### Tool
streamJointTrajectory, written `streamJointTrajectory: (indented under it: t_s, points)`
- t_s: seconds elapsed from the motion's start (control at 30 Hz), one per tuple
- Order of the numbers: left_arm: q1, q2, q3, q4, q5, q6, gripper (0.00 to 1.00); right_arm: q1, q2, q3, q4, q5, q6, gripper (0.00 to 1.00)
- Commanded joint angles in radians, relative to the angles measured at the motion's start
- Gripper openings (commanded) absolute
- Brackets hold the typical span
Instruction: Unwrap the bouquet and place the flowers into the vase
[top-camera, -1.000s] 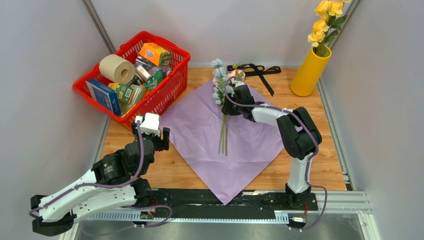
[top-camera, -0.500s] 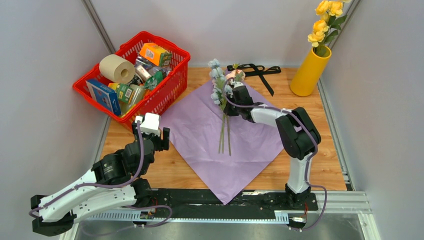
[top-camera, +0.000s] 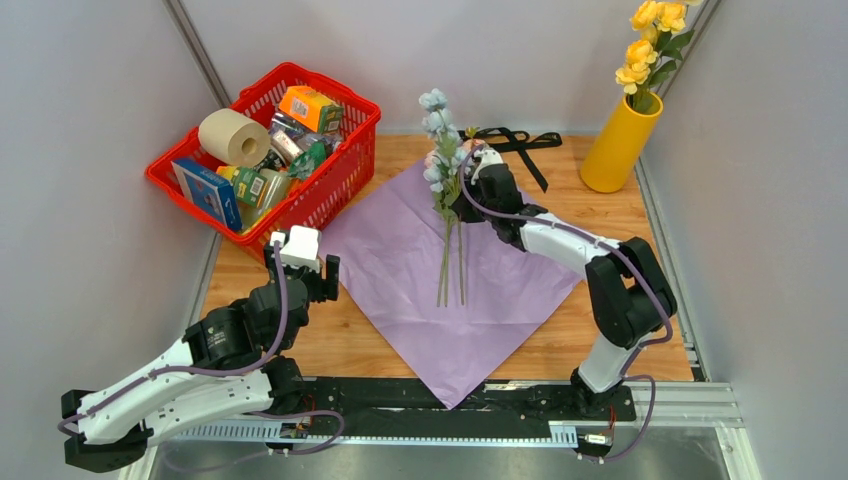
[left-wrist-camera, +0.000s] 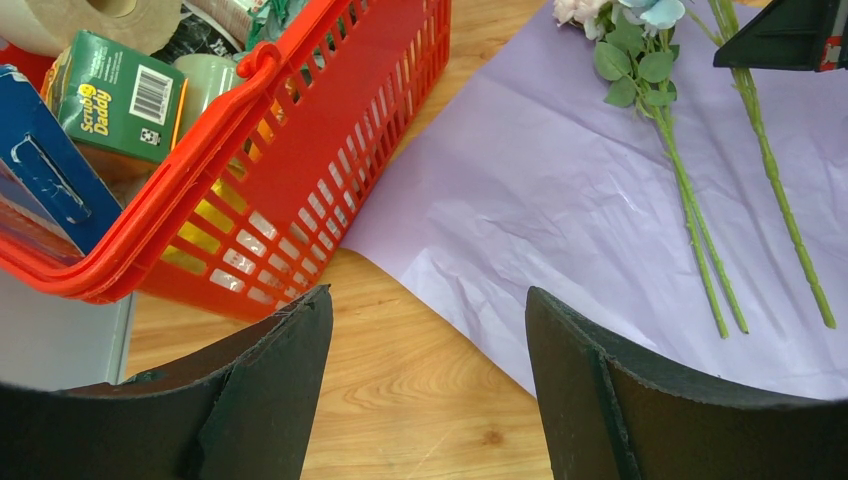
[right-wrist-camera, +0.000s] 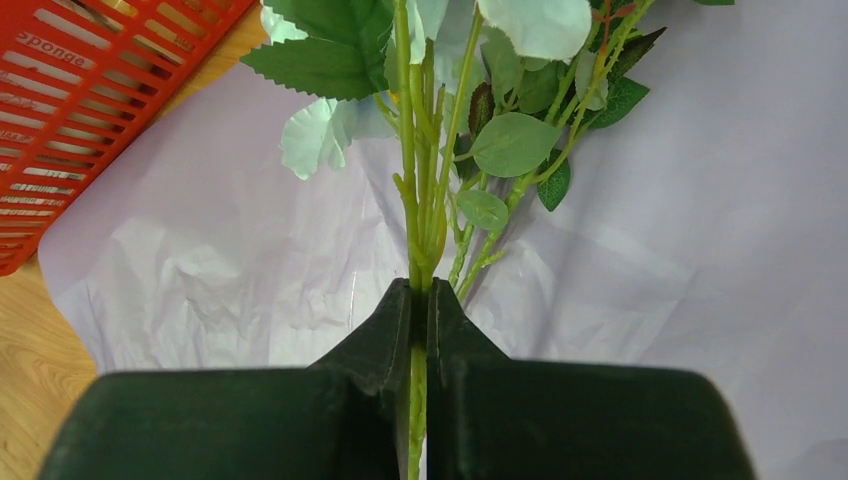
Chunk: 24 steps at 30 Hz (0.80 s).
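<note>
The bouquet is undone: its lilac wrapping paper (top-camera: 400, 270) lies flat on the table, and the black ribbon (top-camera: 515, 142) lies off behind it. My right gripper (top-camera: 460, 208) is shut on the green stems of the flowers (top-camera: 437, 130). It holds pale blue heads tilted up, while the stem ends (top-camera: 452, 285) reach down to the paper. In the right wrist view the fingers (right-wrist-camera: 385, 340) pinch one stem (right-wrist-camera: 405, 150) at the gripper (right-wrist-camera: 420, 290). The yellow vase (top-camera: 615, 150) stands at the back right with yellow blooms (top-camera: 648, 45) in it. My left gripper (top-camera: 320, 275) hangs open beside the basket, holding nothing (left-wrist-camera: 428, 310).
A red basket (top-camera: 265, 140) with a paper roll, boxes and packets stands at the back left, close to my left gripper; its wall (left-wrist-camera: 300, 150) fills the left of the left wrist view. Grey walls close in on three sides. Stems (left-wrist-camera: 700, 230) lie across the paper.
My right gripper has shut on the stems and raised pale blue flower heads off the paper. Its elbow has swung out to the right. The left arm has not moved.
</note>
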Motion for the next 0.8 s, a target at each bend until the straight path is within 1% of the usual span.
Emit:
streamJointTrajectory:
  t_s: [0.0,0.1,0.23,0.43,0.53,0.63,0.7,0.77]
  points:
    - [-0.002,-0.007,0.0,0.024,-0.001,0.018,0.79,0.007,-0.061,-0.016,0.058,0.019,-0.01,0.0]
    - [-0.002,-0.007,0.0,0.024,0.0,0.02,0.79,0.007,-0.09,-0.016,0.067,0.024,-0.024,0.0]
    - [-0.002,-0.007,-0.002,0.027,0.0,0.02,0.79,0.007,-0.141,-0.003,0.082,0.1,-0.093,0.0]
    - [-0.002,0.003,-0.002,0.025,0.002,0.021,0.79,-0.014,-0.259,-0.014,0.186,0.205,-0.217,0.0]
    - [-0.002,0.003,-0.002,0.025,0.0,0.02,0.79,-0.051,-0.336,-0.045,0.311,0.284,-0.262,0.0]
    - [-0.002,0.003,0.0,0.025,0.0,0.02,0.79,-0.114,-0.411,-0.091,0.475,0.321,-0.322,0.0]
    - [-0.002,0.001,0.0,0.025,0.0,0.02,0.79,-0.164,-0.448,-0.114,0.606,0.334,-0.366,0.0]
    - [-0.002,0.003,-0.002,0.025,0.002,0.02,0.79,-0.23,-0.457,-0.109,0.69,0.32,-0.425,0.0]
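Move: The right hand holds the blue flowers by their stems, already lifted. The yellow vase they go to stands about 31 cm to its right and 9 cm farther ahead, its middle some 4 cm higher. The pink flowers lie almost directly under the hand, about 8 cm down, and the black ribbon some 16 cm ahead, 14 cm right and 9 cm down. From the left hand the vase is roughly 30 cm ahead, 57 cm right and 10 cm lower. Keeping its pinch on the stems, the right hand lifts the blue flowers about 23 cm, slowly at first and then faster, up off the wrapping paper and the pink flowers. As it climbs it swings some 13 cm to the right towards the vase, mostly late on, while the wrist tips the fingers up by about 45 degrees from slanting down to roughly level and turns some 20 degrees clockwise, bringing the stems upright. ##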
